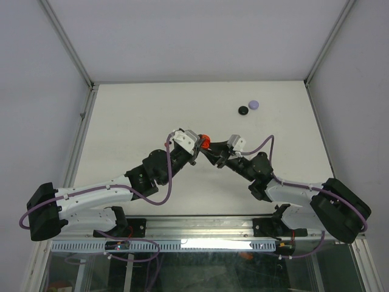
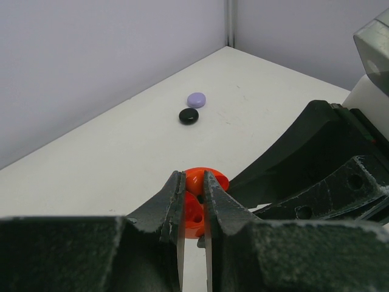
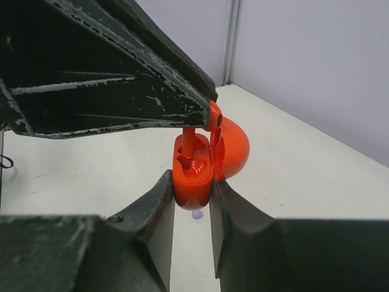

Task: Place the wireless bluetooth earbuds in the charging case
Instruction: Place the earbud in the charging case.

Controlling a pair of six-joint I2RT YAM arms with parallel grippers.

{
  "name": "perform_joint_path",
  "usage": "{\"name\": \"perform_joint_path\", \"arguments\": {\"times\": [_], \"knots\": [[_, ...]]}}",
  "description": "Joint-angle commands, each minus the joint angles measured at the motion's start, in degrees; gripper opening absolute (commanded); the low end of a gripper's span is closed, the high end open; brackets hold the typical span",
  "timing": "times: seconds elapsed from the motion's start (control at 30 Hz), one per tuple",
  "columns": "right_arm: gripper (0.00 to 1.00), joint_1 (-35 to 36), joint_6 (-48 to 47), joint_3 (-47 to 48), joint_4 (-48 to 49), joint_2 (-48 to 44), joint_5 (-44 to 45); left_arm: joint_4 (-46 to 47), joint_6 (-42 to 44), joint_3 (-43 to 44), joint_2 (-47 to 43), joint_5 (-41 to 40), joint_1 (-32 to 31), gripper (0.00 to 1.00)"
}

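Note:
The red charging case [image 3: 193, 179] hangs above the table with its lid [image 3: 234, 149] swung open to the right. My right gripper [image 3: 192, 198] is shut on the case body from both sides. A red earbud [image 3: 189, 141] points stem-down into the case's far socket, pinched at its top by my left gripper [image 2: 193, 182], whose fingers [image 3: 121, 79] reach in from the upper left. In the top view both grippers meet at the case [image 1: 205, 142] in the middle of the table. In the left wrist view the red case [image 2: 214, 179] shows just past the shut jaws.
A black disc [image 1: 244, 110] and a pale purple disc [image 1: 254, 105] lie together at the back right of the table, also seen as black [image 2: 189, 115] and purple [image 2: 196, 100]. A tiny pale purple bit [image 3: 197, 214] lies on the table under the case.

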Motion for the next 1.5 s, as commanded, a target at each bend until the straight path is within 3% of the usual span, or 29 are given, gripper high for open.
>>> {"name": "perform_joint_path", "arguments": {"times": [0.0, 0.5, 1.13, 1.33, 1.47], "knots": [[0.0, 0.2, 0.4, 0.3, 3.8, -2.2, 0.7, 1.6, 0.3, 0.9, -0.2, 1.3, -0.7, 0.1], [0.0, 0.3, 0.7, 0.5, 4.3, -2.4, 1.2, -2.1, 1.3, 1.2, -0.8, 4.2, -1.0, 0.13], [0.0, 0.3, 0.5, 0.2, 4.3, -2.5, 0.8, -6.5, -3.7, 3.0, -2.5, 6.4, -0.8, 0.48], [0.0, 0.3, 0.0, -0.2, 3.6, -3.0, 1.7, -14.3, -10.7, 8.5, -3.8, 3.7, -0.7, 0.59], [0.0, 0.2, 0.0, -0.2, 3.0, -3.4, 1.9, -20.8, -16.5, 12.3, -4.3, 3.7, -0.4, 0.61]]}}
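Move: Just in front of the left fingertips, which pinch the orange earbud with its stem already in the opening, is the orange charging case: its middle is about 1 cm ahead, 1 cm right and 2 cm below. The right fingers grip the case, its middle some 1 cm ahead, left and above. On the table, roughly 20 cm below the left hand, a spare orange earbud lies about 14 cm left and 7 ahead, a black case about 23 ahead and 18 right. Lowering the pinched orange earbud into the case's well nearest the right fingers, the left hand sinks about 2 cm while easing slightly back. Its fingers start to open on the way down and spread wide, letting go; then it lifts some 2.5 cm and backs off, tipping about 10 degrees downward. The right hand keeps its grip on the case, holding nearly still. ##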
